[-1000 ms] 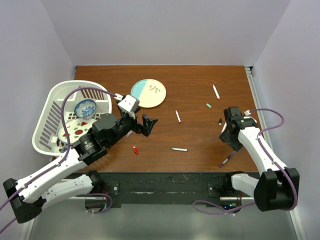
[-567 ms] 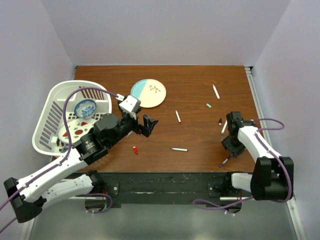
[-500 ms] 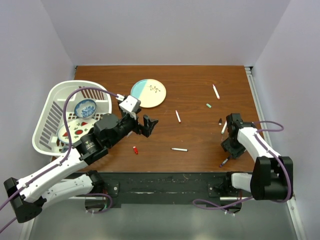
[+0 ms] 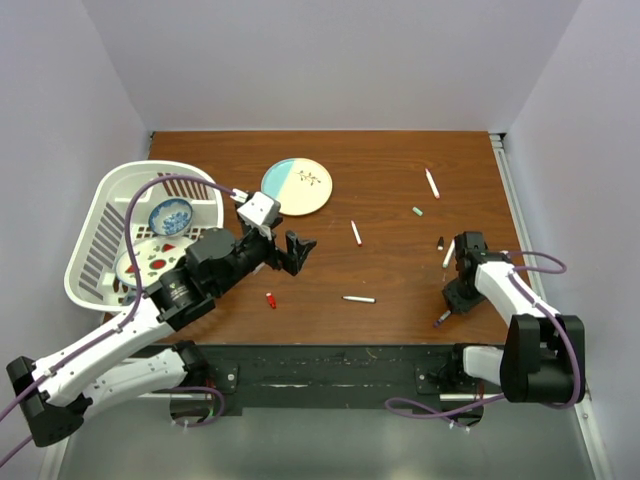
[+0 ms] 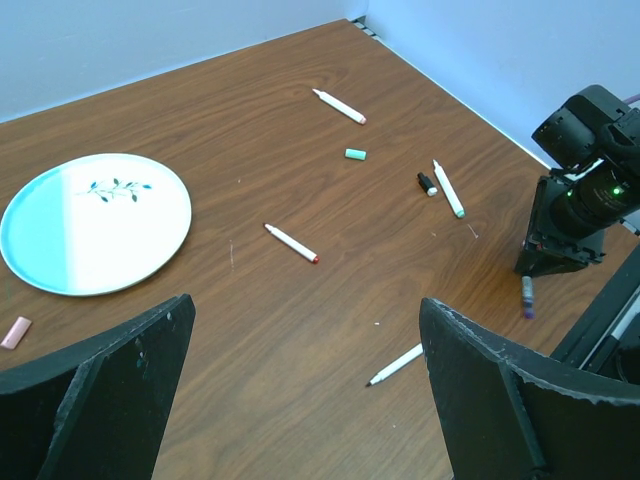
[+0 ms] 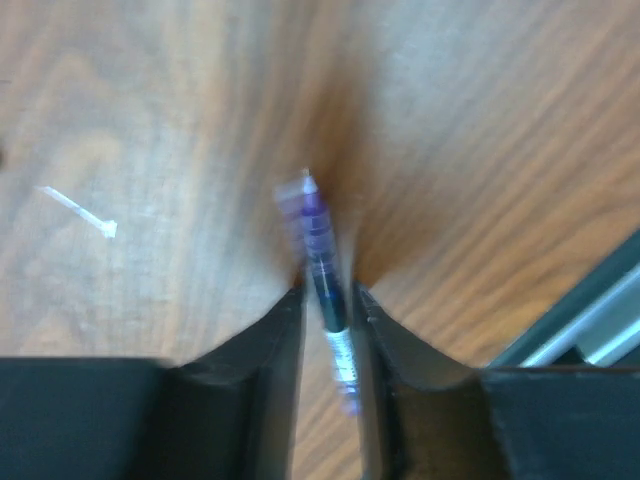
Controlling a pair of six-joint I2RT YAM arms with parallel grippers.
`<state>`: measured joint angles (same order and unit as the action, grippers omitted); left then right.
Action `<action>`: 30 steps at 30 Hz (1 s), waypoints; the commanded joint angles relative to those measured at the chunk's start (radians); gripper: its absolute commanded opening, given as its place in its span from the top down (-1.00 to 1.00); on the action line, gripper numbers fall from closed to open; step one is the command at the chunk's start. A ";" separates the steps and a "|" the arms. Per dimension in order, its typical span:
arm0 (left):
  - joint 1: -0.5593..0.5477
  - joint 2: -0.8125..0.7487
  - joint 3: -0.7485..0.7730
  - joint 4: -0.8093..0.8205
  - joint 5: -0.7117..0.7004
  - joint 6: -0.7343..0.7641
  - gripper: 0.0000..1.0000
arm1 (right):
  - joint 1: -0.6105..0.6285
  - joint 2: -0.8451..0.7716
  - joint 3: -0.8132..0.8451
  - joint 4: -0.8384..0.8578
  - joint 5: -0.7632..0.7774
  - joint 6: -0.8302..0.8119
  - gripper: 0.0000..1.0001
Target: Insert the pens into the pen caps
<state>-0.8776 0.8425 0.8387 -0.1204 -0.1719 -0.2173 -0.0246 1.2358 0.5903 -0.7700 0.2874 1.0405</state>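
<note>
A dark purple pen [image 6: 322,265] lies on the wooden table near the front right edge, also seen as the purple pen [image 4: 441,320]. My right gripper [image 6: 328,300] points down over it with a finger close on each side; a thin gap shows on both sides. White pens lie at mid-table [image 4: 356,233], nearer the front [image 4: 358,299], far right [image 4: 432,183] and beside the right arm [image 4: 448,255]. A green cap [image 4: 417,211], a black cap [image 4: 440,242] and a red cap [image 4: 271,300] lie loose. My left gripper [image 4: 300,245] hovers wide open and empty, left of centre.
A white basket [image 4: 100,230] holding bowls stands at the left edge. A blue and cream plate [image 4: 297,186] lies at the back, with a pink cap [image 5: 14,333] near it. The dark front rail [image 4: 350,360] runs just past the purple pen.
My right gripper has dropped toward the front edge onto the purple pen and its fingers have narrowed around it. The left arm has stayed still.
</note>
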 commanded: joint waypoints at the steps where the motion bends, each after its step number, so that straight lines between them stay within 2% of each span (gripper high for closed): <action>1: -0.001 -0.025 -0.007 0.053 0.011 0.010 -0.99 | -0.001 0.034 -0.057 0.115 -0.017 -0.025 0.60; 2: -0.001 -0.023 -0.007 0.054 0.015 0.009 -0.98 | 0.000 0.031 -0.050 0.117 -0.014 -0.037 0.73; 7: 0.000 -0.013 -0.009 0.053 0.057 0.025 -0.89 | 0.000 -0.051 -0.041 0.169 -0.045 -0.161 1.00; 12: 0.000 0.023 0.023 0.010 0.084 0.018 -0.80 | 0.003 -0.159 -0.023 0.187 -0.186 -0.259 1.00; 14: 0.000 0.036 0.045 -0.049 0.077 -0.049 -0.76 | 0.006 -0.226 -0.004 0.199 -0.261 -0.287 1.00; 15: 0.000 0.050 0.060 -0.070 0.080 -0.082 -0.75 | 0.014 -0.252 0.000 0.218 -0.351 -0.306 1.00; 17: 0.000 0.055 0.051 -0.076 0.132 -0.169 -0.70 | 0.043 -0.338 0.012 0.251 -0.428 -0.301 1.00; 19: 0.000 0.052 -0.012 -0.020 0.239 -0.249 -0.70 | 0.072 -0.399 0.017 0.288 -0.514 -0.286 1.00; 22: 0.000 0.084 -0.076 0.143 0.395 -0.322 -0.66 | 0.162 -0.478 0.032 0.342 -0.553 -0.237 1.00; 26: -0.003 0.179 -0.060 0.283 0.515 -0.373 -0.54 | 0.287 -0.529 0.031 0.475 -0.628 -0.157 1.00; 30: -0.001 0.306 -0.018 0.361 0.598 -0.427 -0.47 | 0.333 -0.601 0.022 0.551 -0.654 -0.091 1.00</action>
<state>-0.8776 1.0660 0.7723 0.0677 0.2768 -0.5465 0.2729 0.6891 0.5941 -0.3656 -0.2798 0.8673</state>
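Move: The purple pen lies between the right hand's open fingers, its middle about 1 cm back and 1 cm below. From that hand, a white pen lies some 14 cm ahead and 1 cm left, and a black cap about 17 cm ahead and 4 cm left. From the left hand the purple pen is roughly 36 cm right, 5 cm back and 29 cm below. Right fingers pinch the purple pen and swing it about 18 cm up and left, while the left hand nears. ##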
